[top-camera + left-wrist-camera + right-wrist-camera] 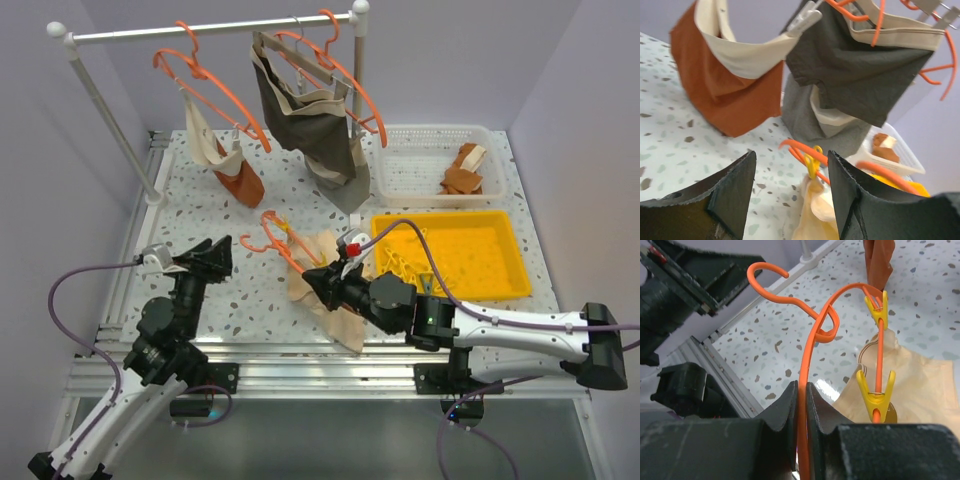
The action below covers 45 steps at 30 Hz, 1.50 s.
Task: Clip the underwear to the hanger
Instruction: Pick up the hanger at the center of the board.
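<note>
The orange hanger (pixel 272 238) is over the table's middle, its wire pinched between my right gripper's (pixel 320 278) shut jaws. In the right wrist view the hanger (pixel 812 340) runs up from the right gripper (pixel 802 405) to its curled hook. Two yellow clips (pixel 879 307) (pixel 875 397) sit on its bar over the cream underwear (pixel 925 385). The underwear (pixel 322 247) lies partly under my right gripper. My left gripper (pixel 215 255) stands open to the left, apart from both. Between its fingers (pixel 735 192) I see a yellow clip (pixel 812 162) holding the underwear's (pixel 815 215) top corner to the hanger (pixel 802 148).
A white rack (pixel 200 30) at the back carries orange hangers with a dark grey garment (pixel 315 120) and a rust and cream cloth (pixel 240 180). A white basket (pixel 430 160) with cloth and a yellow tray (pixel 470 250) with clips sit at the right.
</note>
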Available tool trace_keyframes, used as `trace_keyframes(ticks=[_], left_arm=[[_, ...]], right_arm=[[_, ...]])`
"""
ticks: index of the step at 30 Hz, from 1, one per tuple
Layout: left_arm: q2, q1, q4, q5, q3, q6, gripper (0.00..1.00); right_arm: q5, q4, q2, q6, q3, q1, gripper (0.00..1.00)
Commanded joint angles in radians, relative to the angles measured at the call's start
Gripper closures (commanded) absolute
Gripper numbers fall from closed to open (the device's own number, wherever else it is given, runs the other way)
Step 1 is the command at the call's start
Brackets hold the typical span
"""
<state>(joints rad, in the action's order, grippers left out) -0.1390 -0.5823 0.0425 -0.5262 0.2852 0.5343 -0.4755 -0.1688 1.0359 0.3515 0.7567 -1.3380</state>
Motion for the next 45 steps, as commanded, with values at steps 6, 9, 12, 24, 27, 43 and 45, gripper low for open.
trace_keyframes(ticks=[6,9,12,24,27,43,45], left_arm=[[-0.051,0.007,0.351,0.282,-0.098,0.076,0.38],[-0.076,0.007,0.463,0.363,-0.132,0.128,0.38],[-0.097,0.006,0.523,0.394,-0.139,0.153,0.39],[-0.192,0.006,0.562,0.497,-0.11,0.26,0.38],[-0.229,0.006,0.606,0.522,-0.112,0.299,0.37],[-0.356,0.004,0.856,0.627,-0.121,0.394,0.36],[-0.384,0.002,0.885,0.638,-0.121,0.401,0.35]], right_arm=[[0.012,-0.256,0.052,-0.031,0.04,0.04,1.0],[-0.001,-0.323,0.064,-0.029,0.027,0.045,1.0],[-0.017,-0.34,0.076,-0.037,0.033,0.048,1.0],[-0.031,-0.498,0.13,-0.094,0.05,0.059,1.0],[-0.008,-0.514,0.141,-0.101,0.066,0.059,1.0],[0.034,-0.549,0.202,-0.097,0.066,0.057,1.0],[0.043,-0.551,0.207,-0.095,0.064,0.059,1.0]])
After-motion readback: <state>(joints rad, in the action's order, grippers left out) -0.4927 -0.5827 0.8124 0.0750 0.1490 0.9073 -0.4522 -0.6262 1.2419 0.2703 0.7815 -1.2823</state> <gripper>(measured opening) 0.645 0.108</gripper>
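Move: The hanger's middle lies about 14 cm to the left hand's right, 2 cm ahead and roughly level; the far yellow clip on its bar is some 13 cm right, 7 cm ahead and slightly lower. The underwear hangs about 21 cm right of that hand, 4 cm back and 12 cm below. From the right hand, which holds the hanger, the left gripper stands about 19 cm left, 6 cm ahead, near level. Still pinching the hanger's shoulder, the right hand carries it left, up and forward, about 4 cm each way, rolling slightly, towards the left gripper. The left hand swings right some 12 cm, rising nearly 5 and drawing back about 3, and turns nearly 40 degrees clockwise, so its open fingers come up close to the shoulder just ahead of the right fingertips, with no touch to be seen. ##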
